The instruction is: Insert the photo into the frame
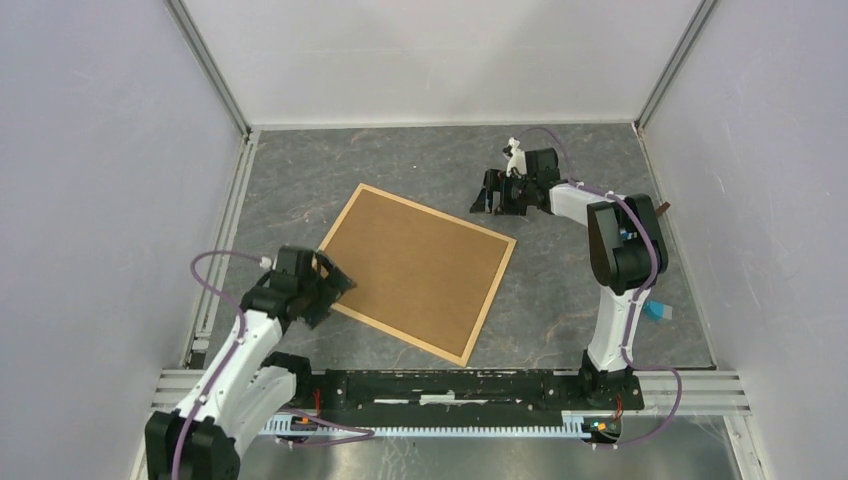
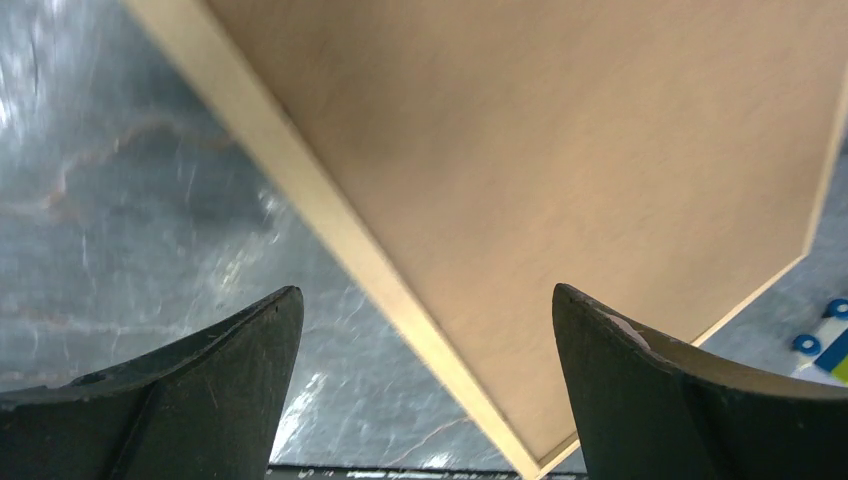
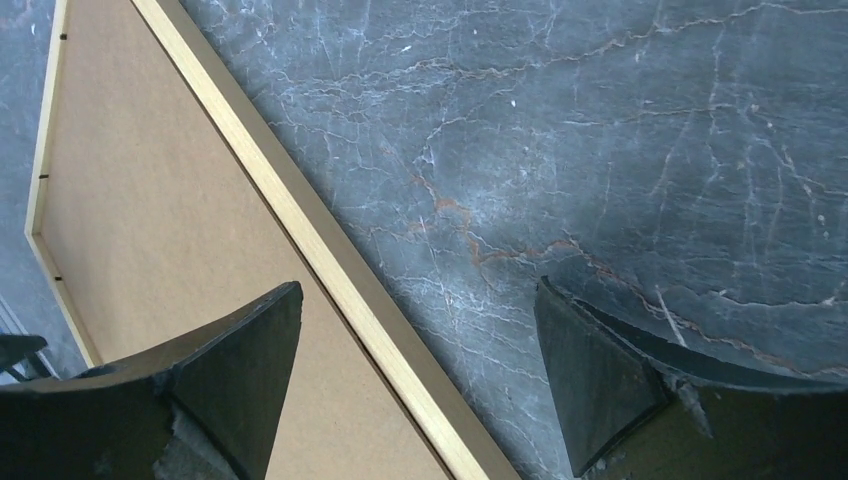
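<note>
The frame [image 1: 439,212], thin light wood, lies flat and turned at an angle in the middle of the table. A plain brown backing board [image 1: 415,270] fills it. The photo is hidden. My left gripper [image 1: 335,285] is open at the frame's left side. In the left wrist view its fingers [image 2: 425,300] stand either side of the frame's rim [image 2: 330,220], one over the table and one over the board [image 2: 560,150]. My right gripper [image 1: 487,195] hangs open just beyond the frame's far right corner. The right wrist view shows it [image 3: 420,300] empty above the rim [image 3: 300,220].
The table is dark grey marble [image 1: 560,300], boxed in by pale walls on three sides. A small blue item [image 1: 658,310] lies near the right arm's base and shows as blue shapes [image 2: 825,340] in the left wrist view. A metal rail [image 1: 450,385] runs along the near edge.
</note>
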Robot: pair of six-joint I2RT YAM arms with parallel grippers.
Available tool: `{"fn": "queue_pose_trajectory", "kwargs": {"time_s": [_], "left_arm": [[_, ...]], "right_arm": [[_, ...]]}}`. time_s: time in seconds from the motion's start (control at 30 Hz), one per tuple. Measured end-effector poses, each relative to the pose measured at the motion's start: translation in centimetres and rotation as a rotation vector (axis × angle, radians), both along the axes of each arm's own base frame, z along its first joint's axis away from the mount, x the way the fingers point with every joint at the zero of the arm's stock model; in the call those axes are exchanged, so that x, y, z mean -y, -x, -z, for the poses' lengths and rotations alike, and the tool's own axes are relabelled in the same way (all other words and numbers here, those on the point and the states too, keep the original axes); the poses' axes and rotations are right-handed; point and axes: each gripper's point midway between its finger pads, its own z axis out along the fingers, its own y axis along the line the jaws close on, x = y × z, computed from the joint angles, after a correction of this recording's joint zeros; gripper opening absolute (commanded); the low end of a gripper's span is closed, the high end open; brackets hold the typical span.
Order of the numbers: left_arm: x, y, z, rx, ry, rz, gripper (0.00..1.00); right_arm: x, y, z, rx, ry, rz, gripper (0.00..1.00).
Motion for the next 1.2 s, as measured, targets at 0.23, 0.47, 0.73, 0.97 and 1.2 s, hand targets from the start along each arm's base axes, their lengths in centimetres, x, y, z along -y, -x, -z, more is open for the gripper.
{"fn": "queue_pose_trajectory", "kwargs": {"time_s": [0.23,0.47,0.73,0.97,1.2], "left_arm": [[1.4,4.5,3.9,-0.158,0.054,-0.020,1.00],[2.7,0.6,4.6,-0.183,0.055,-0.009,1.00],[2.6,-8.1,4.5,-0.131,-0.047,0.008,1.00],[2.7,-15.1,3.9,-0.042,-0.090,0.064,1.00],[3.1,-13.9,3.8,-0.039,-0.043,0.108,1.00]], "right_arm": [[-0.6,0.2,0.0,0.007,-0.043,-0.010,0.89],[-0.9,3.7,0.0,-0.003,-0.114,0.002,0.87],[1.2,9.8,-0.1,-0.010,-0.105,0.089,0.87],[1.3,14.5,0.0,-0.060,-0.022,0.067,0.88],[1.6,11.8,-2.9,0.023,0.062,0.040,0.87]]}}
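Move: The frame, with the brown board in it, lies turned askew between the hands. Its middle is about 8 cm ahead of the left hand and 17 cm to its right, some 5 cm lower, with the near long bar almost straight under that hand. From the right hand the frame's middle lies about 14 cm back and 17 cm left, a little lower; the far long bar crosses some 4 cm behind that hand. The frame is swung round clockwise between two open grippers. The left hand first drops back 4 cm and sinks about as much, then sweeps forward some 19 cm, its outer finger coming against the outside of the near bar, and eases off slightly. The right hand draws back about 14 cm at the far bar, outer finger beyond the bar, then rises and edges forward. ##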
